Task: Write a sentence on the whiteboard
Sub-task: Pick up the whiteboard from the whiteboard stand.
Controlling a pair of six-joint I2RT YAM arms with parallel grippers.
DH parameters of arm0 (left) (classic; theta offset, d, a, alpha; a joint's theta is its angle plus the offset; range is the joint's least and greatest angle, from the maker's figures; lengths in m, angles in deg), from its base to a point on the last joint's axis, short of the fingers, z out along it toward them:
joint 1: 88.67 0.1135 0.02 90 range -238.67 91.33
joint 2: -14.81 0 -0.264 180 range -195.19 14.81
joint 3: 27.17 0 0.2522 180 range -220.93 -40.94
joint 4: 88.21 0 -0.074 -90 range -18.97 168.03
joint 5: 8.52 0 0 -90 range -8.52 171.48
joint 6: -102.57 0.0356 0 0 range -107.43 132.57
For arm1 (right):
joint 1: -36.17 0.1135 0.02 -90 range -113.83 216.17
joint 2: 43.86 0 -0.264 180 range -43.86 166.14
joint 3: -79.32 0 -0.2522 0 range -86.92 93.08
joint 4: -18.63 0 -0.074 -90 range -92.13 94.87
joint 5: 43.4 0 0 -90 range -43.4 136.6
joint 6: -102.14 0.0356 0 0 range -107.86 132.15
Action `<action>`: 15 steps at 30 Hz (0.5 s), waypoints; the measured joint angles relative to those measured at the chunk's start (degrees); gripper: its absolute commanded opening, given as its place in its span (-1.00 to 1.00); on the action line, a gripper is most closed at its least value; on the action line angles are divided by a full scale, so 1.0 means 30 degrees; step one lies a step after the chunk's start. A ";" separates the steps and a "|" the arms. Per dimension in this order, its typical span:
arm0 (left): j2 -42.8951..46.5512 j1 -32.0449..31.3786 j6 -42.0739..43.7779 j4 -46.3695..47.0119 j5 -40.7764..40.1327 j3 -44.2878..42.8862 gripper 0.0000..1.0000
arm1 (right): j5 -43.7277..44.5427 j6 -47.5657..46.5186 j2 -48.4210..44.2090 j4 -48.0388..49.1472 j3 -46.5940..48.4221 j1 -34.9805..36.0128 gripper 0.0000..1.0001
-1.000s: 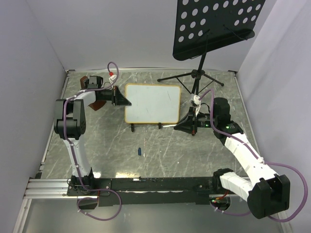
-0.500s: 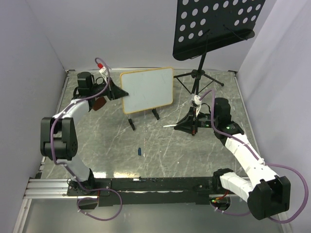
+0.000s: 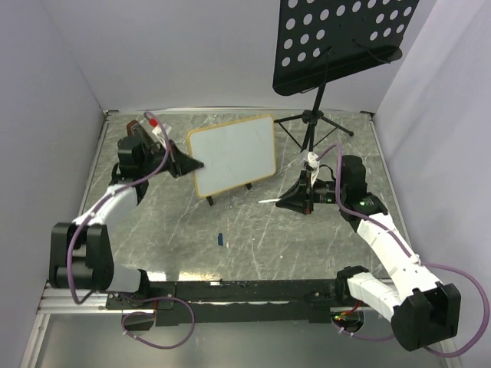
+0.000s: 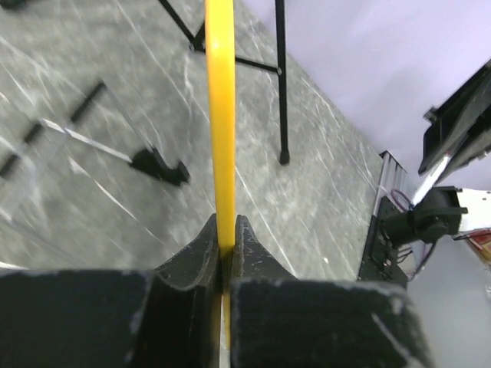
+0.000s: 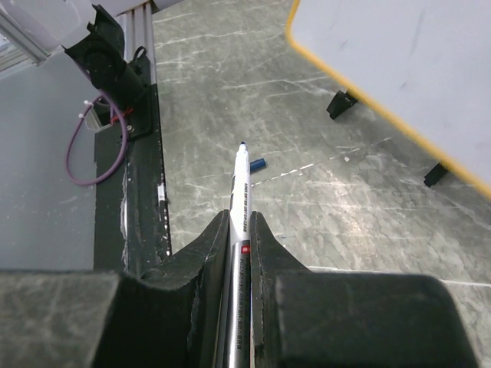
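Note:
The whiteboard, white with a thin yellow-tan frame, hangs tilted above the table at mid-back, its two black feet pointing toward me. My left gripper is shut on its left edge. In the left wrist view the frame runs straight up from the closed left gripper. My right gripper is shut on a white marker, tip pointing left, a short way to the right of and below the whiteboard. The sentence is out of view: the board's face shows blank.
A small blue marker cap lies on the grey marbled table, also seen as the cap beyond the marker tip. A black perforated music-stand plate on a tripod stands at back right. Walls enclose the table on three sides.
My left arm has lifted the whiteboard off the table and tilted it, then drawn it slightly left and nearer. The right gripper with the marker has barely moved.

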State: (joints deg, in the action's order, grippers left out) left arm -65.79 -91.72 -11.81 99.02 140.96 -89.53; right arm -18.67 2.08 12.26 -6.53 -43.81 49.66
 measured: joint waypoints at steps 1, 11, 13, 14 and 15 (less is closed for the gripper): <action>0.0510 -0.0109 -0.0138 0.0109 -0.0197 0.0656 -0.98 | -0.0051 -0.0087 -0.0066 -0.0109 0.0015 -0.0007 -1.00; 0.5013 -0.1479 -0.1290 0.0160 -0.2259 0.4240 -0.98 | -0.0576 -0.0831 -0.0299 -0.1064 0.0291 -0.0015 -1.00; 0.5632 -0.1654 -0.1399 0.0175 -0.2565 0.4386 -0.99 | -0.0634 -0.0962 -0.0306 -0.1115 0.0342 -0.0015 -1.00; 0.5814 -0.1698 -0.1472 0.0204 -0.2652 0.4452 -0.98 | -0.0634 -0.1005 -0.0306 -0.1137 0.0350 -0.0015 -1.00; 0.6018 -0.1749 -0.1610 0.0262 -0.2776 0.4546 -0.98 | -0.0634 -0.1035 -0.0306 -0.1188 0.0350 -0.0015 -1.00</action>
State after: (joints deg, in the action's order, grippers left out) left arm -47.74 -96.97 -16.64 99.81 132.63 -75.90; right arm -20.57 -1.02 11.34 -10.09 -42.76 49.62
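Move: The left hand already holds the whiteboard by its left edge and is bringing it back towards the marker, roughly 18 cm to its right, 13 cm back and about level. Below it, the whiteboard stand is some 20 cm down, 7 cm right and 2 cm out, and the blue cap 22 cm down, 16 cm back and 4 cm right. The marker sits in the right hand's fingers, its middle about 1 cm left of that hand. With its fingers still pinching the whiteboard's left edge, the left hand draws the board back about 6 cm, nearer the marker, quickly at first and then easing off, with only a slight drift to the right. On the way it dips about 1.5 cm and rises again by some 2 cm, its wrist hardly turning, while the right hand keeps its hold on the marker and stays almost in place. ##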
